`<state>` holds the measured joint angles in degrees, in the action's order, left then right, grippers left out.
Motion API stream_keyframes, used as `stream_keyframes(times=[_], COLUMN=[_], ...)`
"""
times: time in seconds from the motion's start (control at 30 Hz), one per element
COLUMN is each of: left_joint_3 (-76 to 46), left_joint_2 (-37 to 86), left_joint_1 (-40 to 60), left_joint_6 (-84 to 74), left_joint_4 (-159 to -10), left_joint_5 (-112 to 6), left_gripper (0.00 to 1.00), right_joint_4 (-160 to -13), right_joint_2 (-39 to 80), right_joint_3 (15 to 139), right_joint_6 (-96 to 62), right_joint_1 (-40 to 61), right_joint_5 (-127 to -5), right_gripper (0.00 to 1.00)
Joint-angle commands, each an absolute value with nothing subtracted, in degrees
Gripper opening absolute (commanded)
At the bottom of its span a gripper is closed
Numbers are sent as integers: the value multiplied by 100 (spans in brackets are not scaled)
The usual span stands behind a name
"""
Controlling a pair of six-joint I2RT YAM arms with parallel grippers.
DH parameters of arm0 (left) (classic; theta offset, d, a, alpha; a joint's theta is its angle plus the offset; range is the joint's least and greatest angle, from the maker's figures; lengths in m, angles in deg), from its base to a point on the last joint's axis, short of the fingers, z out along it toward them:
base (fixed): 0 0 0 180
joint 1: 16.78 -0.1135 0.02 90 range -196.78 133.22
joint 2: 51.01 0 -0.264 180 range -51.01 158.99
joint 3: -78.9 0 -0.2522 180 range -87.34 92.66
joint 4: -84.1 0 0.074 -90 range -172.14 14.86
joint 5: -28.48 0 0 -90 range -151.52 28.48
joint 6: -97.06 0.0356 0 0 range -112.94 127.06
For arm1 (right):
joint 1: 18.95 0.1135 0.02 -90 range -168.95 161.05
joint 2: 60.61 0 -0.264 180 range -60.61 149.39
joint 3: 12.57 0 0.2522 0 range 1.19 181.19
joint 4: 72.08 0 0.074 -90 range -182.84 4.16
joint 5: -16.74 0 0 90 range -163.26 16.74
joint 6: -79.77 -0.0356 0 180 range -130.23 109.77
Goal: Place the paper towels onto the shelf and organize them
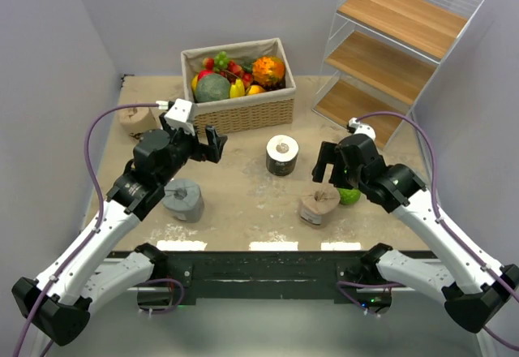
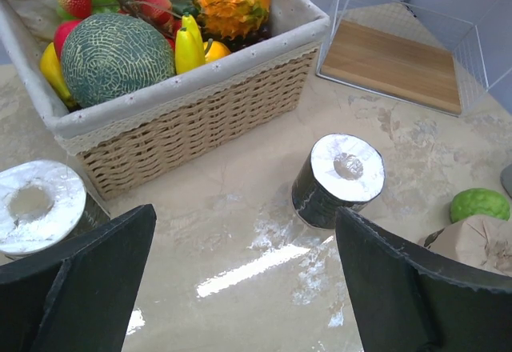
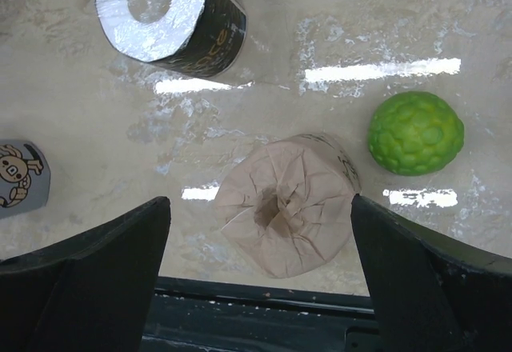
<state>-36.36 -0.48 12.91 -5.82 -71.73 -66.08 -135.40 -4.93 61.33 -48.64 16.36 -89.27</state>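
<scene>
The white wire shelf [image 1: 397, 49] with three wooden boards stands at the back right, its boards bare. A black roll [image 1: 282, 155] stands mid-table. A kraft roll [image 1: 319, 206] sits near the front edge, a grey roll [image 1: 183, 200] at front left, and another kraft roll [image 1: 138, 119] at far left. My right gripper [image 3: 260, 288] is open and empty, hovering above the kraft roll [image 3: 284, 204], which shows between its fingers. My left gripper [image 2: 244, 288] is open and empty, facing the black roll [image 2: 338, 180]. A second white-ended roll [image 2: 40, 206] sits at its left.
A wicker fruit basket [image 1: 243, 113] stands at the back centre. A green lime [image 1: 349, 196] lies just right of the kraft roll. In the right wrist view the grey roll [image 3: 20, 178] shows at the left edge. The table's front edge is close in front of the kraft roll.
</scene>
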Motion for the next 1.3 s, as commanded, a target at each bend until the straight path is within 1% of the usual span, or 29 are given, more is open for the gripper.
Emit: stream_keyframes(times=[0.0,0.03,0.13,0.27,0.33,0.37,0.47,0.57,0.87,1.27], left_joint_3=[-3601,-3610,-3592,-3601,-3601,-3601,-3566,-3601,-3610,-3601], left_joint_2=[-161,-152,-170,-187,-214,-205,-196,-258,-267,-223], left_joint_1=[1310,1301,1310,1301,1310,1310,1310,1310,1310,1328], left_joint_6=[-604,-621,-621,-621,-630,-630,-630,-647,-647,-639], left_joint_4=[-7379,-7371,-7371,-7379,-7379,-7379,-7336,-7370,-7371,-7362], left_joint_5=[-6645,-6653,-6601,-6592,-6618,-6627,-6601,-6600,-6636,-6645], left_gripper=[100,100,100,100,100,100,100,100,100,100], right_joint_4=[-13997,-14346,-14796,-15017,-15184,-15202,-14940,-14483,-13779,-13427], right_joint_2=[-647,-621,-594,-752,-796,-831,-1059,-1165,-841,-515], right_joint_3=[6455,6682,6921,6536,6281,6202,5815,5542,5076,4619], right_joint_6=[-5398,-5487,-5725,-5812,-5883,-5979,-6085,-6051,-6191,-6454], right_joint_1=[1638,1647,1638,1638,1638,1638,1638,1647,1638,1638], right_joint_5=[-9329,-9321,-9356,-9505,-9436,-9322,-9111,-8882,-8732,-9057], right_gripper=[99,98,96,91,82,75,67,67,67,62])
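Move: The brown paper-wrapped towel roll lies about 4 cm back of the right hand, roughly 1 cm to its left, its middle some 16 cm below. The green fruit sits about 9 cm to the right of that roll and 3 cm farther out; the black-wrapped roll stands around 11 cm left of the brown one and 13 cm farther out. From the left hand the brown roll is about 30 cm right, 10 cm back and 25 cm lower. No grip yet: the open right hand closes in on the brown roll from above. It lifts a little while drawing back and right, then sinks to end about 9 cm lower, easing forward and left again by a centimetre or two. The wrist tips some 15 degrees further down and turns about 10 degrees clockwise; the fingers narrow to roughly two thirds open, the left one over the crumpled top near the hollow, the right one beside the roll. Touch can't be made out. ##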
